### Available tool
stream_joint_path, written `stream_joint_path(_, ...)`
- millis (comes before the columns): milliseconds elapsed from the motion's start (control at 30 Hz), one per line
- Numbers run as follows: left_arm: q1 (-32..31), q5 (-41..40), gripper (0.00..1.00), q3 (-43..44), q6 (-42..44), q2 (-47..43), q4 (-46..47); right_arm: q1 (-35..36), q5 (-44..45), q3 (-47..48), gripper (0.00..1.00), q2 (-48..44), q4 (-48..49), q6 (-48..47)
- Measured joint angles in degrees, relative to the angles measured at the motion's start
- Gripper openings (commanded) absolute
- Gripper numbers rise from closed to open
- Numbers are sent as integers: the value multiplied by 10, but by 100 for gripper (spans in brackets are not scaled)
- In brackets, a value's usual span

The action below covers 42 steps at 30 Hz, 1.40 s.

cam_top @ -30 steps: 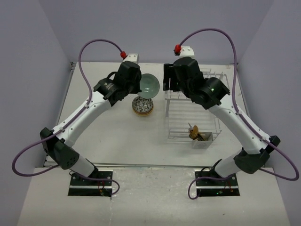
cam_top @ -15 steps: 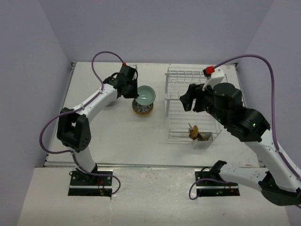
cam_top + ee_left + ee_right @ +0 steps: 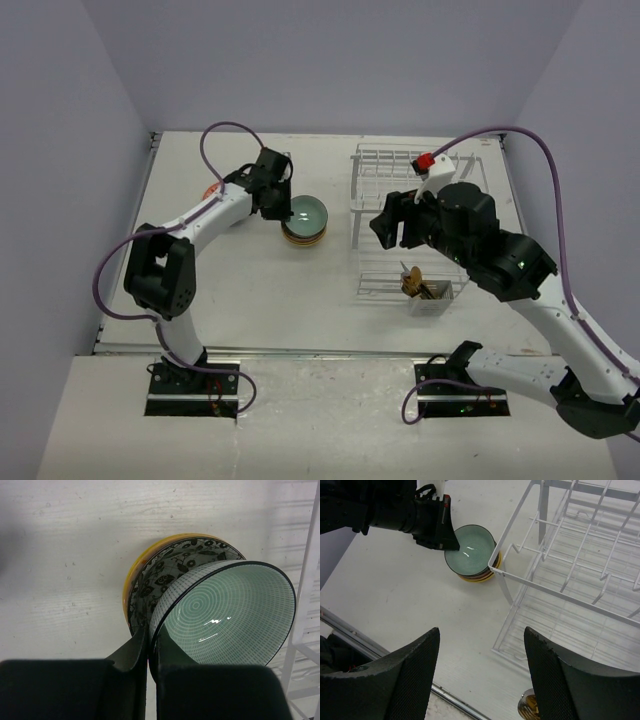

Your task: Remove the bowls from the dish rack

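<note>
My left gripper point(image 3: 287, 207) is shut on the left rim of a pale teal bowl point(image 3: 306, 212), which sits on top of a stack of bowls point(image 3: 302, 236) left of the dish rack point(image 3: 353, 215). In the left wrist view my fingers point(image 3: 135, 647) pinch the teal bowl's point(image 3: 230, 612) rim over a black floral bowl point(image 3: 165, 575) and a yellow one point(image 3: 142, 562). My right gripper point(image 3: 392, 222) is open and empty, high over the rack's left edge. In the right wrist view point(image 3: 481, 632) it looks down on the rack point(image 3: 504, 587), the teal bowl point(image 3: 470, 547) and the table. No bowls show in the rack.
A small white cutlery caddy point(image 3: 432, 298) with gold utensils point(image 3: 412, 282) hangs at the rack's near right corner; one utensil shows in the right wrist view point(image 3: 525, 707). A bit of orange point(image 3: 211, 188) shows behind the left arm. The table's near edge point(image 3: 365, 635) is lower left in the right wrist view.
My left gripper has lowered the teal bowl from tilted above the stack down onto it. My right arm has pulled back from the far part of the rack and now hangs over its left edge.
</note>
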Motion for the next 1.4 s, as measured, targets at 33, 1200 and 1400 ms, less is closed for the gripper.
stream_joint_path(33, 0, 0, 7, -1, 0, 0, 2, 0, 0, -1, 69, 0, 2, 0)
stream_joint_path(1200, 3, -13, 16, -84, 4, -56, 51, 0, -2, -3, 67, 2, 3, -4)
stream_joint_path(1400, 3, -37, 85, -84, 5, -106, 33, 0, 9, -3, 68, 3, 3, -3)
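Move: The left fingers hold the near-left rim of the green bowl, whose middle is about 5 cm to the right, 1 cm ahead and slightly below. The bowl stack under it is centred roughly 4 cm right, 2 cm back and 5 cm down; the red bowl stack stands some 13 cm left and 4 cm ahead. The dish rack's middle is about 26 cm right, 1 cm back. From the idle right hand the green bowl is some 15 cm ahead, 14 left, well below. Opening first, the left fingers let go of the green bowl's rim; the hand then rises about 1.5 cm while easing back and left, narrows its fingers without shutting and sinks again beside the bowl. After a brief stay it opens once more and lifts up and left by about 2 cm, away from the bowl. ##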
